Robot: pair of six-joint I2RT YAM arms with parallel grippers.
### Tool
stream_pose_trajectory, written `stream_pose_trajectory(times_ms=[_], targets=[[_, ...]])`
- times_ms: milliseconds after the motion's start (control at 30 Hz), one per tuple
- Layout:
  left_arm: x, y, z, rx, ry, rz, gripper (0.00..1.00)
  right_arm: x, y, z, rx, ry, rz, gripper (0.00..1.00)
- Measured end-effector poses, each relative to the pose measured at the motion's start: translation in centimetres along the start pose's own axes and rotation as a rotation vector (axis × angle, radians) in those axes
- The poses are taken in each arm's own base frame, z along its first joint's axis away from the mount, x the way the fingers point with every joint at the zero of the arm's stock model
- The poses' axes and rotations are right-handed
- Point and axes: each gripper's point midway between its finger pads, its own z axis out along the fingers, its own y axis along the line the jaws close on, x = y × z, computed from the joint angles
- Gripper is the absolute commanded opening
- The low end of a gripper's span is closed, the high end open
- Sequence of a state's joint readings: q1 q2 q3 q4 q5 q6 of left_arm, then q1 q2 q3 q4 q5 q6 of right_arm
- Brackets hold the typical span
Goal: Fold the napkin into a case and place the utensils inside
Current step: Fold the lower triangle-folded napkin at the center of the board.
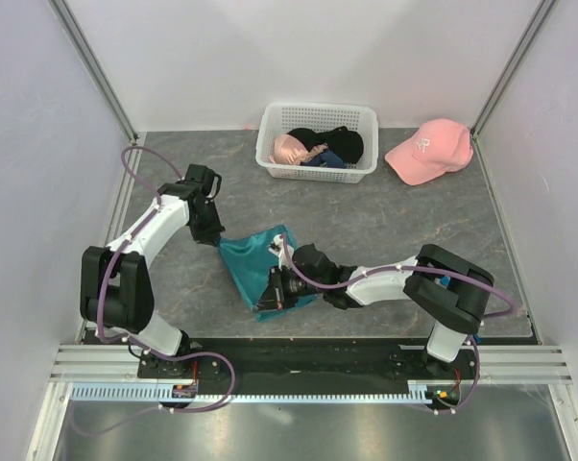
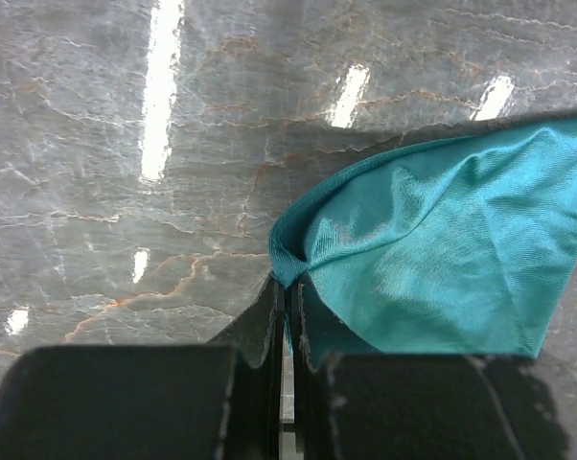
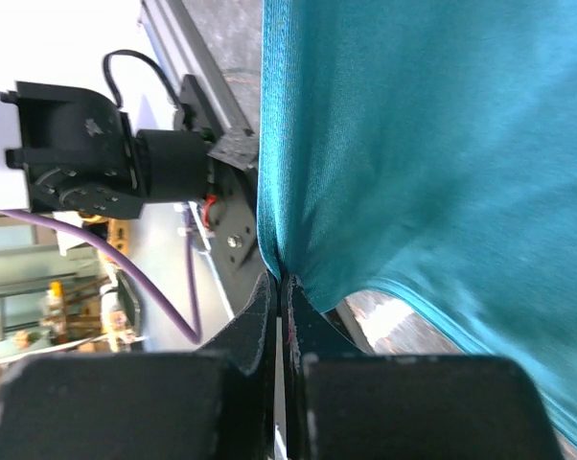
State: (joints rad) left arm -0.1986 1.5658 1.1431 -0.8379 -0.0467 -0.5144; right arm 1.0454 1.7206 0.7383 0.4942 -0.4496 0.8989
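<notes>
The teal-green napkin (image 1: 258, 261) hangs bunched between my two arms, just in front of the middle of the table. My left gripper (image 1: 218, 240) is shut on its left corner; in the left wrist view that gripper (image 2: 288, 284) pinches a fold of the napkin (image 2: 442, 249) above the marble table. My right gripper (image 1: 273, 296) is shut on the cloth's near edge. The right wrist view shows that gripper (image 3: 279, 280) clamping the napkin (image 3: 413, 144), which spreads above it. The utensils are out of view.
A white lattice basket (image 1: 317, 119) with pink and black garments stands at the back. A pink cap (image 1: 428, 150) lies to its right. White walls close in the table on three sides. A black rail (image 1: 308, 355) runs along the near edge.
</notes>
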Motion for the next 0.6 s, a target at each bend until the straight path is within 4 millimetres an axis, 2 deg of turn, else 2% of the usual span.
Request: stream_pose_trajectory(times_ms=[200, 267, 400, 600], targets=[[0.1, 0.0, -0.1, -0.045, -0.031, 0.018, 0.02, 0.2, 1.1, 0.5, -0.050, 0.001, 0.039, 0.00], [0.3, -0.5, -0.1, -0.064, -0.049, 0.031, 0.02, 0.6, 0.9, 0.3, -0.052, 0.003, 0.050, 0.00], [1.0, -2.9, -0.2, -0.088, -0.064, 0.083, 0.02, 1.7, -0.4, -0.6, -0.056, -0.001, 0.093, 0.00], [1.0, -5.5, 1.1, -0.143, -0.071, 0.119, 0.02, 1.4, -2.6, -2.6, -0.072, -0.051, 0.181, 0.00]])
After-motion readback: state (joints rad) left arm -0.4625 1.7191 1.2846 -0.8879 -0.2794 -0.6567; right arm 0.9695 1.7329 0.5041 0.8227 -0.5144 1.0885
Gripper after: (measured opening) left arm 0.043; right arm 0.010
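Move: Pinched at its two left-side corners, the lower folded napkin has its middle about 15 cm right of the left hand, 8 cm back and some 5 cm below. From the right hand that middle is about 11 cm ahead, 3 cm right and 5 cm below. Its far corner lies about 19 cm right of the left hand and 5 cm ahead; the white basket stands roughly 32 cm right and 32 cm ahead of it. Carrying the pinched left edge back to the right over the napkin's body, both hands swing together with closed grips: the left goes about 5.5 cm, its fingertips tipping some 10 degrees to the left; the right first drifts 1 cm left, then swings about 4.5 cm right while sinking a couple of centimetres, rolling slightly. ##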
